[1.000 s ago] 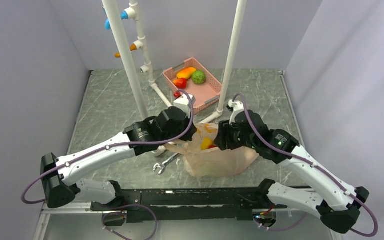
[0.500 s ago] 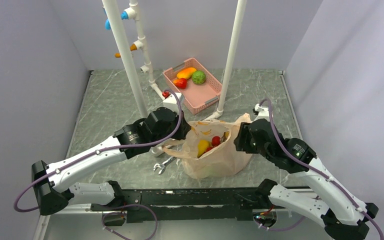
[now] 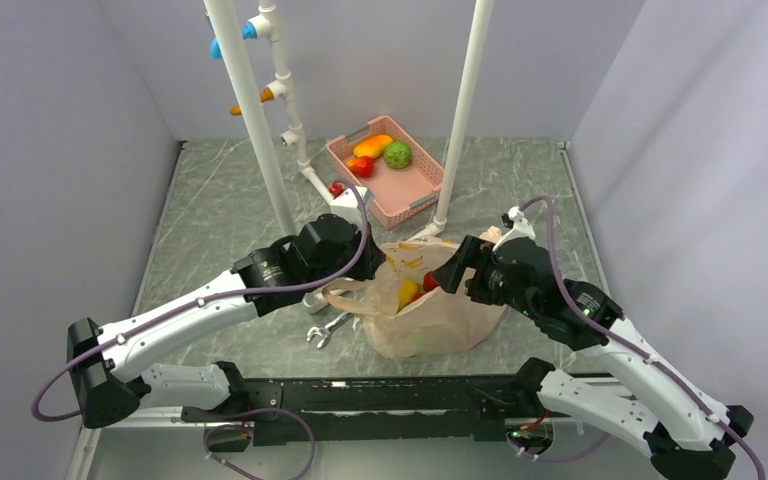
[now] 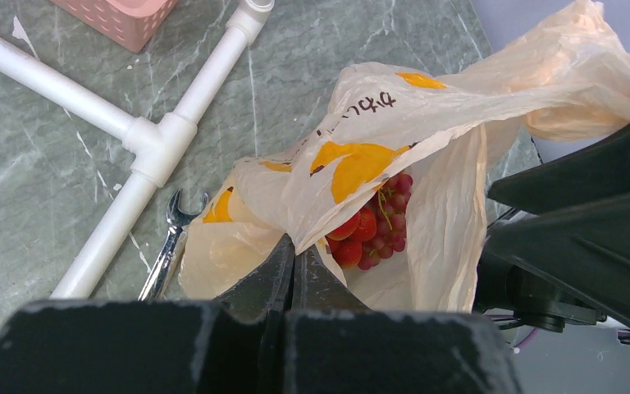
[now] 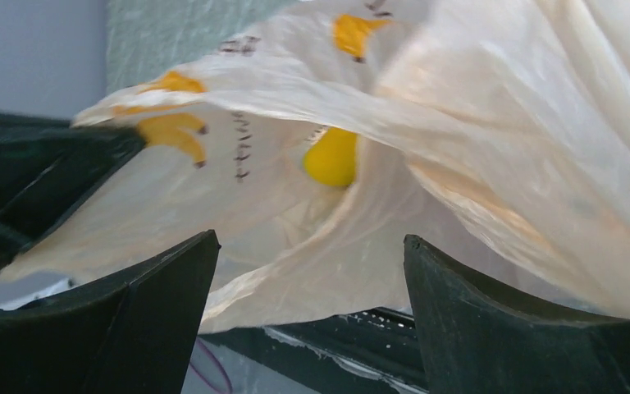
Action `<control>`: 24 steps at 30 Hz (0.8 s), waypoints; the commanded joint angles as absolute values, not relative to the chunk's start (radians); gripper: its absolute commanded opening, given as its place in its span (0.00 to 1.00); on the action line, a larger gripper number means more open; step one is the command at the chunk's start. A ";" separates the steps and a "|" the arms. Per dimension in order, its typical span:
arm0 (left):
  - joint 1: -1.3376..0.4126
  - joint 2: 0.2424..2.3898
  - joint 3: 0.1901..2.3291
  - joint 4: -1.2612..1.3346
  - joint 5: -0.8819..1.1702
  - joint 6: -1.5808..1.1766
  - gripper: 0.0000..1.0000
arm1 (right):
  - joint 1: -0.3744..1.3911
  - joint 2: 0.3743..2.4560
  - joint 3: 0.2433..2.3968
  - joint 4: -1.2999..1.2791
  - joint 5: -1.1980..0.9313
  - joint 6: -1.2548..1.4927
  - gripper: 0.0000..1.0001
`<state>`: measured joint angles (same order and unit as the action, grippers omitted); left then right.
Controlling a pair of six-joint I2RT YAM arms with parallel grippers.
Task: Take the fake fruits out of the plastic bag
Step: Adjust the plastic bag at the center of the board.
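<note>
The plastic bag lies at the table's front centre, its mouth pulled open toward the left. My left gripper is shut on the bag's left rim and holds it up. Inside, a bunch of red-purple grapes shows beside a yellow fruit. My right gripper hangs open at the right side of the mouth, its tips apart from the fruits. In the right wrist view the wide fingers frame crinkled bag film, with the yellow fruit beyond.
A pink basket at the back holds orange, green and red toy fruits. White pipe posts rise behind the bag, with a floor pipe near it. A metal wrench lies just left of the bag.
The two grippers drew apart and spread the bag's mouth. The right gripper then let go of the right rim, opened wide and turned at the right side of the opening. The left keeps its grip.
</note>
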<state>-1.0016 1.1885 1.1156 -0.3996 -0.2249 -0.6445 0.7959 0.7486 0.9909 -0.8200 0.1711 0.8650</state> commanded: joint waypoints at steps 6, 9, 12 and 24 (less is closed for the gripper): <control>-0.998 1.179 1.154 -0.364 -0.211 -0.655 0.00 | 0.798 0.733 0.855 -0.631 0.372 1.048 0.78; -0.997 1.174 1.153 -0.365 -0.220 -0.652 0.00 | 0.796 0.722 0.809 -0.548 0.323 1.004 0.63; -0.997 1.168 1.157 -0.374 -0.239 -0.649 0.00 | 0.795 0.696 0.776 -0.548 0.317 1.002 0.48; -0.997 1.154 1.134 -0.353 -0.402 -0.759 0.00 | 0.795 0.601 0.770 -0.707 0.382 0.951 0.00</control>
<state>-1.0016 1.1763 1.1164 -0.4000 -0.3244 -0.7177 0.7952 0.6365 0.7467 -0.6510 0.3511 0.9756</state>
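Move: Below the right hand, about 4 cm down, 2 cm ahead and 2 cm to its right, lies the right-hand side of the plastic bag's rim. Inside the bag, the red fruit is roughly 3 cm ahead and 3 cm left of that hand, some 14 cm lower; the yellow fruit is about 2 cm ahead and 6 cm left, similarly low. From the left hand, still pinching the rim, that right side lies about 16 cm right, 3 cm back and 4 cm lower. Dropping about 4 cm and reaching some 2.5 cm forward with open fingers, the right hand turns about 10 degrees clockwise, shuts its fingers on the right side of the bag's rim, then draws roughly 1.5 cm to the right. Late on, the left hand keeps its pinch and eases forward and left by about 1.5 cm, turning slightly counter-clockwise. ##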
